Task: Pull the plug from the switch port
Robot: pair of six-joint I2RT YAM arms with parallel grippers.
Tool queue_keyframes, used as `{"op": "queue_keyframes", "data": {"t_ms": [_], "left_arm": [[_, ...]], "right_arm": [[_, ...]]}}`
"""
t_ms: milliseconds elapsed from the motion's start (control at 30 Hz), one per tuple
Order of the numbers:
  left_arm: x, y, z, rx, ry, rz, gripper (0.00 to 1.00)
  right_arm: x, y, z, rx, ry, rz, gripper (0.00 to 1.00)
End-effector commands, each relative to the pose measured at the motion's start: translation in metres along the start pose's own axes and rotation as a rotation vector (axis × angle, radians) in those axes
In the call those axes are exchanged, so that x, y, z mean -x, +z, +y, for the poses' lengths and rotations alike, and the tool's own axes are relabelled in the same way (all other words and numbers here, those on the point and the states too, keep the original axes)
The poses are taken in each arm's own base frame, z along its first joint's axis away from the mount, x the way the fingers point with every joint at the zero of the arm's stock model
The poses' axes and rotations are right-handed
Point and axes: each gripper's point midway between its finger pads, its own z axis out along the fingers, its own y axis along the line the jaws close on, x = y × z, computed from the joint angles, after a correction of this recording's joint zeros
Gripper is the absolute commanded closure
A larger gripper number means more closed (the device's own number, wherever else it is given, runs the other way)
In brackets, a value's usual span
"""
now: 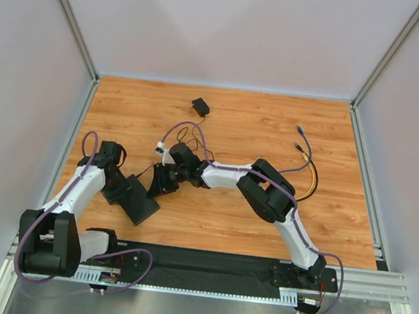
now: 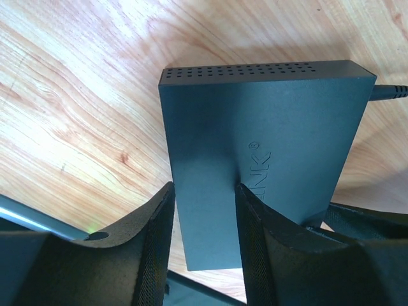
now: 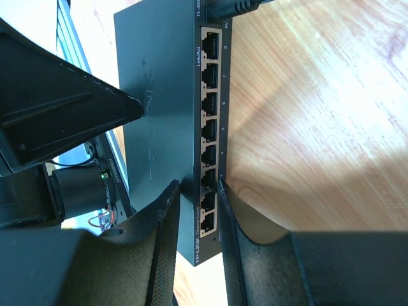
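Note:
The switch [image 1: 139, 206] [image 2: 255, 115] [image 3: 159, 76] is a flat matte-black box near the left front of the wooden table. In the right wrist view its row of network ports [image 3: 210, 115] looks empty. A black plug [image 3: 233, 7] on a thin lead [image 2: 390, 91] sits in the socket at the far end of that edge. My right gripper [image 3: 199, 183] [image 1: 161, 182] is shut across the switch's thickness at the port edge. My left gripper [image 2: 203, 188] [image 1: 123, 187] stands open over the switch's opposite end, with one finger [image 3: 76, 115] touching the top face.
A small black adapter block [image 1: 200, 106] lies at the back, its lead running towards the switch. Loose yellow and blue network cables [image 1: 308, 170] lie at the right. Grey walls close in the table on three sides.

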Motion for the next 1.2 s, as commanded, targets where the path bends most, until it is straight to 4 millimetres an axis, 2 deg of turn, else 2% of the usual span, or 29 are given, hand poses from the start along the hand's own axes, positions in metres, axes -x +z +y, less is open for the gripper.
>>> {"op": "queue_keyframes", "data": {"t_ms": [0, 100, 300, 400, 500, 567, 600, 667, 700, 733, 833, 900, 967, 1067, 1167], "left_arm": [[0.033, 0.012, -0.041, -0.133, 0.016, -0.1, 0.52], [0.036, 0.015, -0.048, -0.143, 0.02, -0.091, 0.52], [0.037, 0.021, -0.061, -0.188, 0.026, -0.072, 0.53], [0.034, 0.022, -0.061, -0.184, 0.028, -0.053, 0.53], [0.035, 0.014, -0.05, -0.145, 0.005, -0.076, 0.52], [0.036, 0.007, -0.036, -0.101, -0.029, -0.107, 0.5], [0.04, -0.003, -0.035, -0.117, -0.049, -0.146, 0.5], [0.04, -0.014, -0.026, -0.104, -0.067, -0.173, 0.49], [0.043, -0.026, -0.027, -0.137, -0.081, -0.208, 0.5], [0.044, -0.032, -0.025, -0.148, -0.084, -0.22, 0.49], [0.046, -0.05, -0.034, -0.245, -0.036, -0.261, 0.5], [0.045, -0.06, -0.044, -0.303, 0.009, -0.258, 0.51], [0.042, -0.064, -0.05, -0.339, 0.07, -0.239, 0.51], [0.039, -0.059, -0.052, -0.335, 0.115, -0.205, 0.51], [0.038, -0.052, -0.05, -0.305, 0.133, -0.189, 0.52]], "right_arm": [[-0.04, 0.008, 0.034, 0.068, -0.029, 0.118, 0.7], [-0.033, 0.004, 0.032, 0.03, -0.063, 0.091, 0.7], [-0.028, -0.004, 0.011, -0.076, -0.081, 0.074, 0.67], [-0.026, -0.006, 0.003, -0.09, -0.063, 0.072, 0.67], [-0.028, -0.007, 0.008, -0.059, -0.062, 0.083, 0.66], [-0.03, -0.007, 0.018, -0.006, -0.053, 0.086, 0.66], [-0.03, -0.008, 0.02, 0.003, -0.047, 0.082, 0.65], [-0.023, -0.01, 0.03, 0.032, -0.065, 0.048, 0.63], [-0.02, -0.012, 0.031, 0.028, -0.064, 0.039, 0.63], [-0.016, -0.013, 0.028, 0.007, -0.065, 0.017, 0.58], [0.002, -0.023, 0.032, -0.022, -0.072, -0.046, 0.46], [0.019, -0.03, 0.034, -0.029, -0.052, -0.09, 0.44], [0.033, -0.038, 0.033, -0.033, -0.011, -0.126, 0.43], [0.048, -0.04, 0.033, -0.014, 0.093, -0.145, 0.43], [0.065, -0.044, 0.02, -0.008, 0.259, -0.178, 0.43]]}}
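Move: The power plug, still in the far end of the switch's port side, lies some 7 cm ahead and 6 cm left of the right hand, a touch lower. The switch's middle is about 6 cm left of the right hand and 2 cm back. From the left hand, whose fingers are down at the rear edge of the cover, the switch's middle is roughly 2 cm ahead, 2 cm right and 2 cm below; the plug is around 11 cm ahead and 2 cm right. Forward along the table by about 2.5 cm, the left fingertips push the switch, then lift off some 6 cm and tilt to point more forward, half open throughout. The right hand eases right off the port edge, slides back a little, opens wider, then rises 3 cm while sweeping forward towards the power plug. ##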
